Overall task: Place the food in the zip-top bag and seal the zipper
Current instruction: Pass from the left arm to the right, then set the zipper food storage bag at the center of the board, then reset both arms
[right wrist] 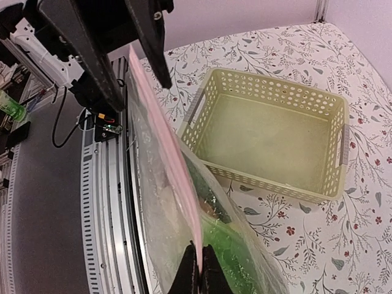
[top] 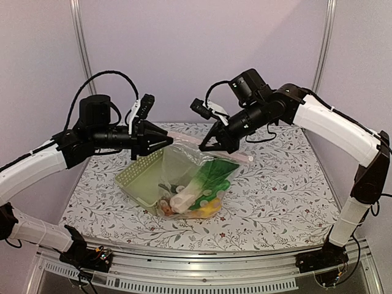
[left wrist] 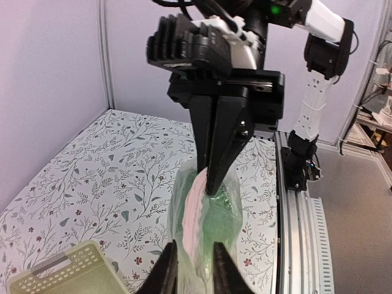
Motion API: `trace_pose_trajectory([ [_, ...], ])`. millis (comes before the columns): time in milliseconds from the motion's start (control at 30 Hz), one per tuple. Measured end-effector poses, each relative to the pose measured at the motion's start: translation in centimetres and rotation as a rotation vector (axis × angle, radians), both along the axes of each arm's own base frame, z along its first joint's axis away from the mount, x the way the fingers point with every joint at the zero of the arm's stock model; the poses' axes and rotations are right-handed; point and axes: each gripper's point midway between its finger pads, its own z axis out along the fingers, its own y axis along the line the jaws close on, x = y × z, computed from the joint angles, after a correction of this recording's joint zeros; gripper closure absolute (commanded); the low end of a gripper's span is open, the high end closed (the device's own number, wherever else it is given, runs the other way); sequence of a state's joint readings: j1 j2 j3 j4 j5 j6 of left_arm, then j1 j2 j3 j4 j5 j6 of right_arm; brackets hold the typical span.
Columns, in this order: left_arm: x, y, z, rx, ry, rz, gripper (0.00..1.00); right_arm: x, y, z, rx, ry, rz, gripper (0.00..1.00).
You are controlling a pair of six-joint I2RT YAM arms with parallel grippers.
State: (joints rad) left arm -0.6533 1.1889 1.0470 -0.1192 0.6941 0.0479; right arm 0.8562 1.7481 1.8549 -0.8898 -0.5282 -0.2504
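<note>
The zip-top bag (top: 187, 168) hangs above the table between my two grippers, with the food in its lower part: a green leafy piece (top: 215, 174) and orange and yellow pieces (top: 205, 211). The pink zipper (top: 236, 154) runs along its top edge. My right gripper (top: 207, 146) (right wrist: 199, 258) is shut on the zipper (right wrist: 165, 147), pinching the strip flat. My left gripper (top: 165, 142) (left wrist: 195, 268) straddles the other end, its jaws a little apart with the zipper (left wrist: 193, 208) and clear plastic loose between them. Green food (right wrist: 245, 257) shows through the bag wall.
The pale green lattice basket (top: 138, 180) (right wrist: 269, 180) (left wrist: 61, 275) stands on the flowered table just left of the bag, nothing visible in it. A metal rail (top: 202, 272) runs along the near table edge. Walls close in the back and sides.
</note>
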Motion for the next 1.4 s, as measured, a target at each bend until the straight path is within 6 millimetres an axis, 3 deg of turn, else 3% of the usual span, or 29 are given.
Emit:
trace_pose_trajectory([
  [100, 1.4, 0.3, 0.1, 0.002, -0.01, 0.084, 0.52, 1.4, -0.9, -0.3, -0.036, -0.043, -0.062, 1.0],
  [167, 2.6, 0.9, 0.1, 0.005, -0.022, 0.165, 0.46, 3.5, -2.3, -0.3, -0.063, -0.083, -0.136, 1.0],
  [333, 4.1, 2.9, 1.6, -0.032, -0.075, 0.33, 0.44, 10.9, -8.9, 1.5, -0.132, -0.22, -0.411, 1.0],
  [400, 4.2, 3.4, 2.6, -0.056, -0.102, 0.36, 0.44, 12.8, -11.3, 2.9, -0.144, -0.284, -0.498, 1.0],
  [500, 4.3, 3.6, 3.3, -0.073, -0.118, 0.373, 0.45, 13.5, -13.0, 4.5, -0.146, -0.336, -0.552, 1.0],
  [567, 4.4, 3.6, 3.1, -0.07, -0.114, 0.373, 0.45, 13.1, -12.6, 4.7, -0.139, -0.338, -0.544, 1.0],
  [633, 4.4, 3.5, 3.0, -0.067, -0.112, 0.372, 0.45, 12.5, -11.6, 3.7, -0.143, -0.322, -0.525, 1.0],
  [700, 4.4, 3.5, 2.7, -0.061, -0.106, 0.372, 0.45, 11.6, -10.3, 1.2, -0.165, -0.283, -0.491, 1.0],
  [800, 4.4, 3.5, 2.2, -0.047, -0.095, 0.373, 0.45, 8.6, -7.7, -6.2, -0.255, -0.165, -0.404, 1.0],
  [900, 4.4, 3.6, 1.6, -0.034, -0.085, 0.376, 0.45, 4.4, -6.0, -15.2, -0.376, -0.001, -0.32, 0.89],
  [1000, 4.4, 4.0, 0.8, -0.018, -0.074, 0.392, 0.45, -1.0, -6.4, -23.0, -0.523, 0.167, -0.247, 0.74],
  [1067, 4.2, 4.3, 0.5, -0.014, -0.072, 0.4, 0.44, -3.8, -6.7, -25.4, -0.581, 0.251, -0.215, 0.62],
  [1133, 4.0, 4.7, 0.7, -0.018, -0.078, 0.41, 0.43, -5.3, -6.4, -25.5, -0.588, 0.3, -0.193, 0.54],
  [1233, 4.0, 5.2, 1.2, -0.025, -0.088, 0.429, 0.39, -5.3, -4.9, -22.8, -0.544, 0.308, -0.176, 0.46],
  [1300, 4.2, 5.6, 1.3, -0.024, -0.091, 0.451, 0.37, -3.5, -3.4, -18.9, -0.456, 0.263, -0.193, 0.44],
  [1400, 5.2, 6.4, 1.1, -0.003, -0.083, 0.517, 0.37, 0.5, -2.4, -10.1, -0.253, 0.143, -0.269, 0.33],
])
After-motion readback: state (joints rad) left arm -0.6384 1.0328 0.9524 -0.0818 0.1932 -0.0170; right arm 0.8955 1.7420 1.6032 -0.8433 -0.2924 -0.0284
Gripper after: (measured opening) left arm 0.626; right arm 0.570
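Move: The right hand already pinches the zipper strip, with the loaded bag's middle roughly 15 cm straight below it. It will lay the bag on bare table about 5 cm farther out, 10 cm to its right and 28 cm down. The basket is some 18 cm left of that hand, 9 cm ahead and 26 cm below. From the left hand, at the strip's left end, the bag's middle is about 9 cm right and 18 cm below, neither ahead nor back. Left fingers open wide and let go of the strip's end, the hand easing a few centimetres forward and left. Still pinching, the right hand swings the bag about 13 cm forward and as far right, rising slightly, then sweeps it down some 30 cm and back 19 cm to the table, tipping its fingers steeper; there it opens and lifts about 15 cm clear. ##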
